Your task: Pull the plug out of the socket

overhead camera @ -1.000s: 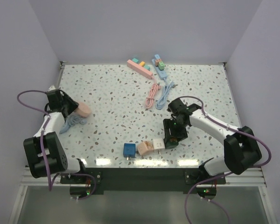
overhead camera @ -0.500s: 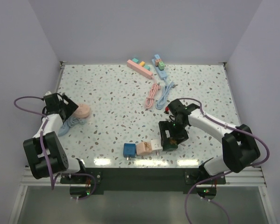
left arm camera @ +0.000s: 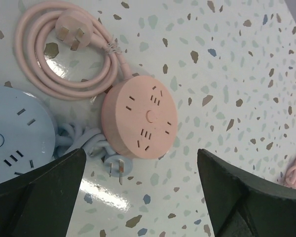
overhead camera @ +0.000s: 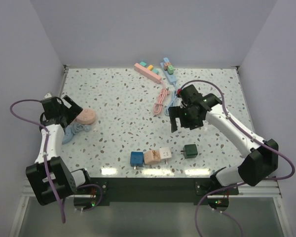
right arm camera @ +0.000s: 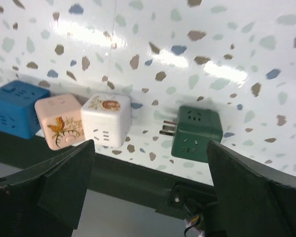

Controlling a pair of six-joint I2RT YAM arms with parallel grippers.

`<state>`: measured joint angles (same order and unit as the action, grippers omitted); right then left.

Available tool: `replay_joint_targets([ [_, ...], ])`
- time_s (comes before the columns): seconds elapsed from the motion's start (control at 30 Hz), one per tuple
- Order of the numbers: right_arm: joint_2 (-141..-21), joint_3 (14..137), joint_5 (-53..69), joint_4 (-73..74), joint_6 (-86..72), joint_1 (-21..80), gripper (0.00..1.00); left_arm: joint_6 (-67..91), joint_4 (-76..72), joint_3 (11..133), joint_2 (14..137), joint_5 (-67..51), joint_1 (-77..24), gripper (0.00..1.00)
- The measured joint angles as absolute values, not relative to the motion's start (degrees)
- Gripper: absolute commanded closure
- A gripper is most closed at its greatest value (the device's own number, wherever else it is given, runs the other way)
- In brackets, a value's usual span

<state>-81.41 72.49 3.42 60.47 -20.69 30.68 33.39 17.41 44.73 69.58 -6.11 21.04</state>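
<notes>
A dark green cube plug (overhead camera: 190,150) lies alone on the speckled table, its prongs pointing at a white cube socket (overhead camera: 165,153) a short gap away. In the right wrist view the green cube (right arm camera: 196,133) and the white cube (right arm camera: 107,120) are clearly apart. My right gripper (overhead camera: 186,122) hangs open above and behind them, holding nothing. At the far left a pink round socket (overhead camera: 86,117) lies near a pale blue round socket (left arm camera: 15,136). My left gripper (overhead camera: 69,112) stands open just left of the pink one (left arm camera: 139,119), its fingers not touching it.
A pink cube (overhead camera: 151,157) and a blue cube (overhead camera: 136,158) sit in a row with the white one by the table's front edge. A loose blue plug (left arm camera: 116,167) lies under the pink round socket. Power strips (overhead camera: 148,72) and coiled cables (overhead camera: 161,101) lie at the back.
My right gripper opened, left the green cube on the table apart from the white cube, and rose back. My left gripper opened off the pink round socket and drew back left.
</notes>
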Motion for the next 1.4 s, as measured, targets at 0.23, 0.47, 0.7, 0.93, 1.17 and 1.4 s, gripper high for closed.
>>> replay_joint_targets([
  [0.23, -84.44, 78.89, -3.18, 52.71, -20.51, 30.46, 0.01, 33.36, 17.89, 45.56, 66.28, -10.63, 19.79, 0.00],
  [0.47, -101.32, 89.34, -5.56, 38.61, -20.93, 30.39, 0.01, 31.66, 17.65, 49.01, 66.30, -15.03, 13.56, 0.00],
  [0.7, -119.77, 105.43, -7.94, 34.50, -21.43, 28.95, 0.02, 28.84, 13.93, 52.62, 66.63, -22.13, 7.84, 0.00],
  [0.93, -132.40, 121.01, -7.97, 33.67, -23.03, 25.96, 0.11, 27.59, 12.75, 52.62, 70.13, -26.52, 3.97, 0.00],
  [1.17, -141.21, 131.24, -7.55, 32.64, -24.43, 24.03, 0.20, 27.16, 12.19, 53.36, 72.99, -27.97, 1.39, 0.00],
  [1.4, -145.91, 134.32, -7.14, 32.69, -24.80, 23.94, 0.27, 26.89, 11.57, 53.67, 74.32, -28.21, 0.97, 0.00],
])
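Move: The pink strip's middle lies some 45 cm ahead of my right hand, 17 cm to its left and 10 cm below. The light-blue strip stands about level with it, 13 cm to its right. On my way lies the pink cable bundle, 25 cm ahead and 10 cm left of this hand, the blue cable 7 cm right of that bundle. From my left hand the pink strip lies about 35 cm ahead, 36 cm right and 7 cm down. I sweep my empty right hand about 36 cm forward and 9 cm left, away from the green plug and over the pink cable bundle, to just short of the pink strip's near end; after a small rise it sinks, fingers tipping up towards forward and closing by a quarter. My open left hand leaves the round pink socket, swinging right and up, turning some 40 degrees clockwise. ##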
